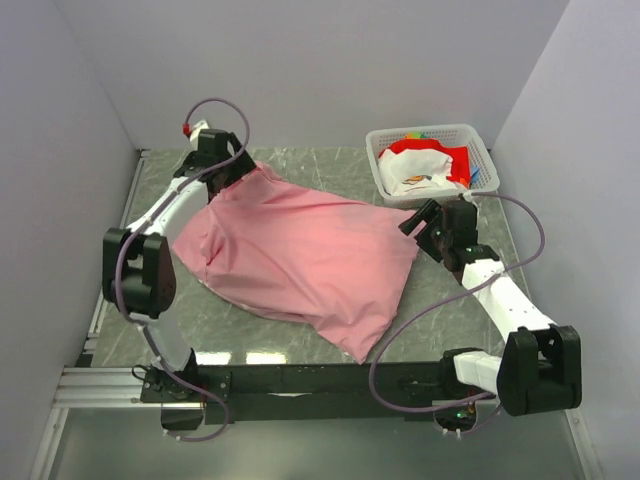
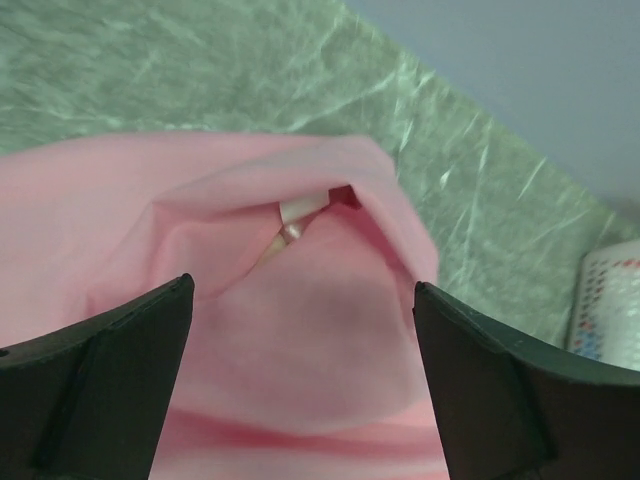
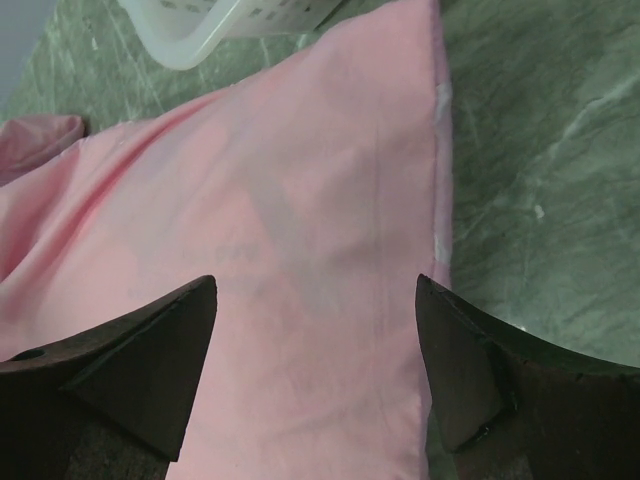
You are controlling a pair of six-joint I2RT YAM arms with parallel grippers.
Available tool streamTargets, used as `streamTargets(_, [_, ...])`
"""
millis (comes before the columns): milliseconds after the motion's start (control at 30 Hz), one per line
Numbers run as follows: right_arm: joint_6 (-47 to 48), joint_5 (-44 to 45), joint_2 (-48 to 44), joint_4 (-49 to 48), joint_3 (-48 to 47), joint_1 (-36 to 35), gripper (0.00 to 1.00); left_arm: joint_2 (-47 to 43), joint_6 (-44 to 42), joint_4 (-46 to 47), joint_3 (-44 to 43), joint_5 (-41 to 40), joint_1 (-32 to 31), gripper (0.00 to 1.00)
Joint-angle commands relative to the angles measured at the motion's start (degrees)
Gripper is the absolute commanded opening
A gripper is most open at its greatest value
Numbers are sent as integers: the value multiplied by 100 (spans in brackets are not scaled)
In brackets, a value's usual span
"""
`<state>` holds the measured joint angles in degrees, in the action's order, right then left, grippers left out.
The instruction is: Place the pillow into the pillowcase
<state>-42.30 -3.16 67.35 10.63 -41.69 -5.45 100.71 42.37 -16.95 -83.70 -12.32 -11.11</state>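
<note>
The pink pillowcase point(image 1: 300, 255) lies bulging across the middle of the green table. The pillow is almost wholly hidden inside it. Only a thin cream sliver point(image 2: 298, 212) shows in a folded mouth of the pink cloth point(image 2: 300, 340) in the left wrist view. My left gripper point(image 1: 228, 172) hangs over the case's far left corner. It is open point(image 2: 304, 285), with pink fabric below the gap and nothing pinched. My right gripper point(image 1: 425, 222) is at the case's right edge, also open point(image 3: 316, 280) above the flat pink cloth point(image 3: 280, 200) near its hemmed edge.
A white plastic basket point(image 1: 480, 140) holding red and white items stands at the far right corner, close behind the right gripper; its rim point(image 3: 190, 45) shows in the right wrist view. Grey walls close in on the left, back and right. Bare table point(image 3: 560, 200) lies right of the case.
</note>
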Motion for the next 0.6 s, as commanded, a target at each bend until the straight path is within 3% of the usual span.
streamTargets(0, [-111, -273, 32, -702, 152, 9, 87, 474, -676, 579, -470, 519, -14, 96])
streamTargets(133, [-120, -264, 181, -843, 188, 18, 86, 1187, -870, 123, -1480, 511, -75, 95])
streamTargets(367, [-155, -80, 585, -1046, 144, 71, 86, 1768, -835, 605, -1710, 660, -286, 86])
streamTargets(467, [-173, 34, 857, -1046, -5, 167, 87, 2075, -879, 317, -2123, 608, -321, 58])
streamTargets(500, [-199, 8, 919, -1237, -14, 228, 86, 2111, -880, 272, -2185, 494, -321, 27])
streamTargets(533, [-243, -18, 981, -1300, -23, 342, 87, 2076, -871, 219, -2212, 415, -330, 8])
streamTargets(567, [-252, 17, 1156, -1344, -128, 387, 86, 2015, -827, 166, -2203, 310, -313, 1])
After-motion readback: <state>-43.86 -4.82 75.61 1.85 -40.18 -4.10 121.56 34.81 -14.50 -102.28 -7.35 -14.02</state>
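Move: The pillowcase's raised far left corner lies about 7 cm ahead of the left gripper, 5 cm to its right and 5 cm below. For the right gripper, the case's far right corner is roughly 6 cm ahead, 2 cm to the right and 7 cm down; the basket's middle stands some 19 cm ahead, 5 cm to the right and 6 cm below. Bring the open left gripper forward about 8 cm onto the pillowcase's far left corner, easing some 6 cm to the right and 5 cm down while turning it about 10 degrees clockwise; only at the end close the fingers to pinch the cloth. Meanwhile ease the still-open right gripper down and slightly forward towards the case's far right corner. ##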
